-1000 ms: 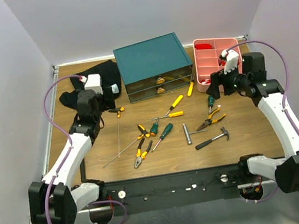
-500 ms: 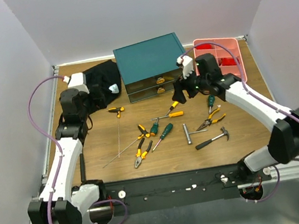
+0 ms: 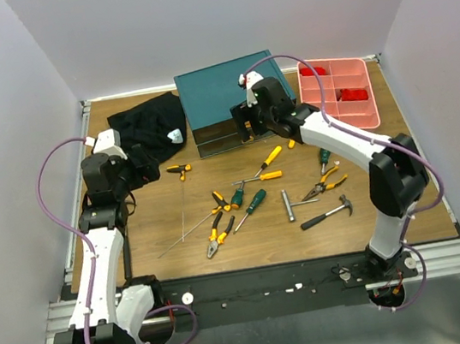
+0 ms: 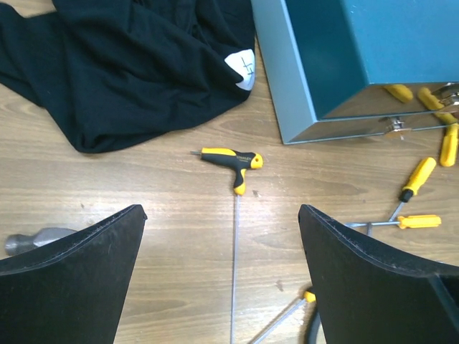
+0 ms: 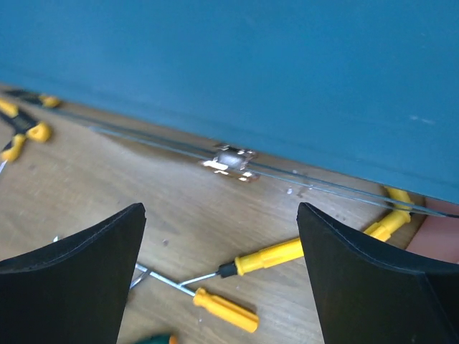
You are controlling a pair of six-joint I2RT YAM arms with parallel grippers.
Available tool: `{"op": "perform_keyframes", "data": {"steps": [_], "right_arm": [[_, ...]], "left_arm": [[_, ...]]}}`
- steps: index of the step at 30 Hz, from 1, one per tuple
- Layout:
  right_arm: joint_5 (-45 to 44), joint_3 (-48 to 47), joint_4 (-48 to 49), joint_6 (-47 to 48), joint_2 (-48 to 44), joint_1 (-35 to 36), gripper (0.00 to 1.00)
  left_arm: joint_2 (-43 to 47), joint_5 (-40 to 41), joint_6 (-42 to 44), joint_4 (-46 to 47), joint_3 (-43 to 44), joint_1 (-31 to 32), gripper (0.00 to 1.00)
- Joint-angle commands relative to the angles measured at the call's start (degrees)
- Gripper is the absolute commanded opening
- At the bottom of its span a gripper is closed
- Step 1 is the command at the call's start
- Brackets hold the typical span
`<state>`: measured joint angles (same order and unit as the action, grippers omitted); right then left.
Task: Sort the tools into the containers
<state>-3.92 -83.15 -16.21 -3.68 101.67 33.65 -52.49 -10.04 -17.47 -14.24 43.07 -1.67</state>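
The tools lie loose on the wooden table: a yellow-and-black T-handle driver (image 3: 179, 170) (image 4: 231, 158), yellow screwdrivers (image 3: 270, 159) (image 5: 287, 252), green screwdrivers (image 3: 254, 202), pliers (image 3: 215, 235) and a hammer (image 3: 327, 214). Of the containers, the teal drawer cabinet (image 3: 231, 94) (image 5: 251, 72) stands at the back and the pink tray (image 3: 359, 121) to its right. My right gripper (image 3: 244, 123) (image 5: 221, 208) hangs open in front of the cabinet's shiny drawer fronts, facing a drawer handle (image 5: 231, 159). My left gripper (image 3: 137, 173) (image 4: 221, 211) is open and empty, left of the T-handle driver.
A black cloth (image 3: 149, 123) (image 4: 129, 64) lies bunched at the back left, beside the cabinet. A short metal rod (image 3: 287, 205) and more pliers (image 3: 323, 186) sit right of centre. Red items lie in the pink tray's compartments.
My right arm has swung left from the pink tray to the front of the teal cabinet. My left arm has drawn back to the left, off the cloth. Both grippers stay open.
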Motion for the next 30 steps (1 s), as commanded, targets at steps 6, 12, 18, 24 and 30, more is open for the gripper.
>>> {"op": "perform_keyframes", "data": {"steps": [6,12,18,24,30], "right_arm": [[-8.91,-6.75,-1.9,-5.81,7.05,0.01,0.9],[-8.91,-10.71,-2.69,-5.11,11.18,0.1,0.83],[-9.0,-10.01,-2.87,-5.28,12.06,0.1,0.75],[-8.82,-8.25,-1.2,-5.19,11.18,0.1,0.59],[-7.51,-6.15,-0.32,-3.44,9.34,0.1,0.2]], "left_arm": [[0.81,-3.4,-3.44,1.06,-1.23,-3.42,0.99],[0.81,-4.11,-5.81,1.06,-2.02,-6.23,0.99],[1.25,-4.11,-5.9,1.14,-2.55,-7.82,0.99],[1.6,-4.98,-6.17,1.23,-2.99,-8.87,0.99],[1.86,-6.04,-5.99,1.5,-3.34,-8.87,0.99]]}}
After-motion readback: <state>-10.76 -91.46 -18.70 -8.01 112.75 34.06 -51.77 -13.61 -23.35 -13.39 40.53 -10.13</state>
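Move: The upper drawer's knob on the teal cabinet lies about 3 cm ahead of the right hand, level with it sideways, and 4 cm below. The lower knob is some 6 cm beneath that knob. On the table about 15 cm below the hand, one yellow screwdriver lies 1 cm back and 4 cm right, the second 6 cm back and 1 cm right. From the left hand, the upper knob is about 14 cm ahead, 27 cm right and 8 cm below. The right hand reaches about 3 cm forward and sinks some 4 cm in front of the teal cabinet, its wrist turning roughly 10 degrees clockwise, then stays there as its wide-open fingers close to under half and pinch the upper drawer's knob by its two sides. The left hand, empty and still wide open, drifts about 3 cm left, away from the cabinet, turning slightly counter-clockwise. ##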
